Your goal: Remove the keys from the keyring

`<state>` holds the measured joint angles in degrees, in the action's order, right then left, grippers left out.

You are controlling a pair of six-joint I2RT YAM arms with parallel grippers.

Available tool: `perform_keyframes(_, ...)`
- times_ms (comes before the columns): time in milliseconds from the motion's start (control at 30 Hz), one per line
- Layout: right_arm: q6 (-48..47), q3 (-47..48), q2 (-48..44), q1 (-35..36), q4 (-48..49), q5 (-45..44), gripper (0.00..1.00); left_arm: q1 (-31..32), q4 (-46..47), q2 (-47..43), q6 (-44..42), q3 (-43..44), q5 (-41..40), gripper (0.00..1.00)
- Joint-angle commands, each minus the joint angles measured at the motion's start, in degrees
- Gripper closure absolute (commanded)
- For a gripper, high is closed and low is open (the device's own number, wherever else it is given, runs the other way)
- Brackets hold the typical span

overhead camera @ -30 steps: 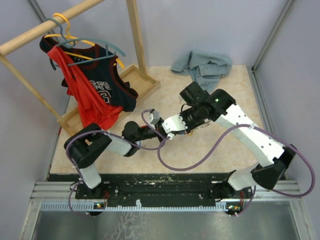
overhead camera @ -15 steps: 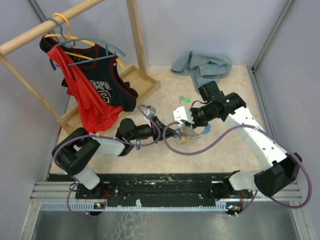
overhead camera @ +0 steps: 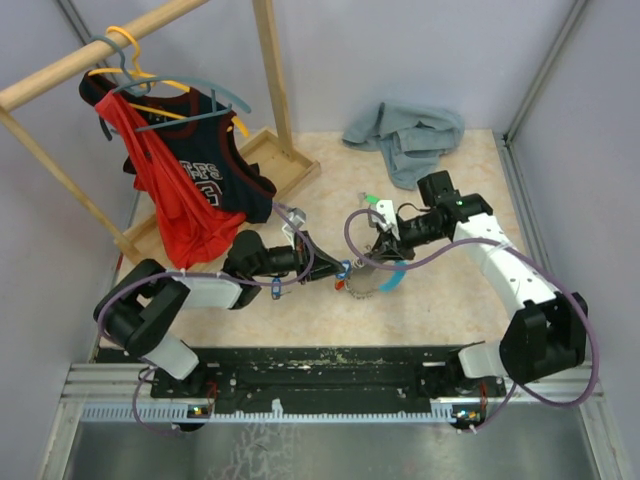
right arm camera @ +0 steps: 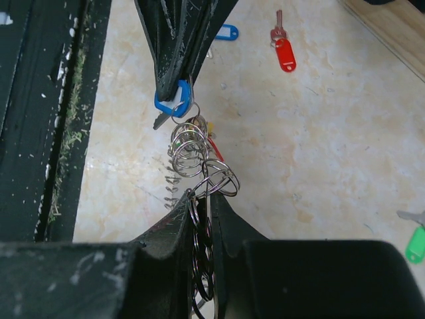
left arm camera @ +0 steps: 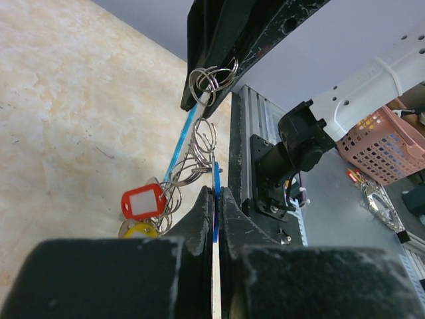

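Note:
The keyring (right arm camera: 191, 147) is a chain of silvery loops stretched in the air between my two grippers (overhead camera: 360, 272). My right gripper (right arm camera: 207, 197) is shut on the loops at one end. My left gripper (left arm camera: 215, 194) is shut on a blue tag (right arm camera: 171, 101) at the other end. A red tag (left arm camera: 142, 201), a yellow tag (left arm camera: 135, 231) and a toothed key (right arm camera: 171, 186) hang from the bunch just above the table. Loose keys lie on the table: one with a blue tag (right arm camera: 226, 31), one with a red tag (right arm camera: 284, 52), one green (overhead camera: 372, 199).
A wooden clothes rack (overhead camera: 268, 80) with jerseys (overhead camera: 190, 185) on hangers stands at the back left. A grey cloth (overhead camera: 405, 135) lies crumpled at the back. Grey walls close in the table, and a black rail (overhead camera: 330, 365) runs along its near edge.
My right gripper has moved down and turned, and my left gripper has turned too. The ring bunch now hangs stretched between them. The green key has come into view.

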<state>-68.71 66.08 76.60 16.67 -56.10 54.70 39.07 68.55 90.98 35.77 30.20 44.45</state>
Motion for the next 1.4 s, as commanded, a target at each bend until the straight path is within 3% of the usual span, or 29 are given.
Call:
perform_keyframes(0, -0.15, -0.66, 1.79, -1.59, 3.04, 6.33, 1.00, -0.55, -2.36, -4.49, -1.09, 0.84, 3.16, 1.00)
perform_keyframes(267, 5.10, -3.08, 4.66, -2.96, 8.03, 8.24, 0.96, -1.26, -11.56, -8.19, -2.96, 3.14, 3.93, 1.00)
perform_keyframes(367, 8.38, -3.78, 5.09, -2.98, 10.49, 7.50, 0.83, -1.74, -13.36, -8.88, -2.22, 4.25, 4.41, 1.00)
perform_keyframes(467, 12.61, -5.00, 3.73, -2.98, 14.09, 5.37, 0.61, -2.13, -16.45, -9.87, -2.16, 5.65, 4.59, 1.00)
perform_keyframes(600, 16.01, -7.05, 0.09, -3.50, 18.51, 4.74, 0.47, -2.63, -25.25, -12.35, -4.91, 8.33, 4.40, 1.00)
perform_keyframes(900, 10.01, -7.21, -7.29, -4.01, 14.88, 15.03, 0.44, -3.03, -52.82, -14.87, -10.79, 18.42, 4.61, 1.00)
perform_keyframes(1200, 0.09, -6.92, -9.30, -2.54, 7.41, 19.98, 0.42, -4.35, -56.04, -11.85, -4.82, 21.41, 10.65, 1.00)
perform_keyframes(1367, 9.63, -5.99, -10.29, -0.83, 13.33, 14.78, 0.34, -4.40, -53.31, -11.02, 0.79, 22.49, 12.93, 1.00)
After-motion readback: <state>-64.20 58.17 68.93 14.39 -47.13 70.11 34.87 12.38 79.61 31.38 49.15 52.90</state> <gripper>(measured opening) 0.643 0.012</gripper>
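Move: The left fingers pinch the blue-tagged key. From the right hand, which has the keyring's wire coils in its fingers, that tag lies about 8 cm to the left, 3 cm back and roughly level. From the left hand, the red tag hangs about 6 cm below, some 2 cm ahead and 2 cm to the right; on the table some 16 cm below, a loose blue-tagged key lies 16 cm left and 3 cm ahead. The loose green-tagged key lies 20 cm straight ahead of the right hand and 16 cm below. The right hand dips about 3 cm and eases some 2 cm forward as its nearly shut fingers open to more than half and let go of the wire coils, then climbs about 6 cm while drawing back 4 to 5 cm, its fingertips tilting up some 15 degrees as it stays wide open around the coil end. The left hand keeps its pinch on the blue tag, drifting 2 cm left, lifting to nearly 5 cm and settling about 3 cm above its start, while it rolls and its fingertips dip some 15 degrees. ##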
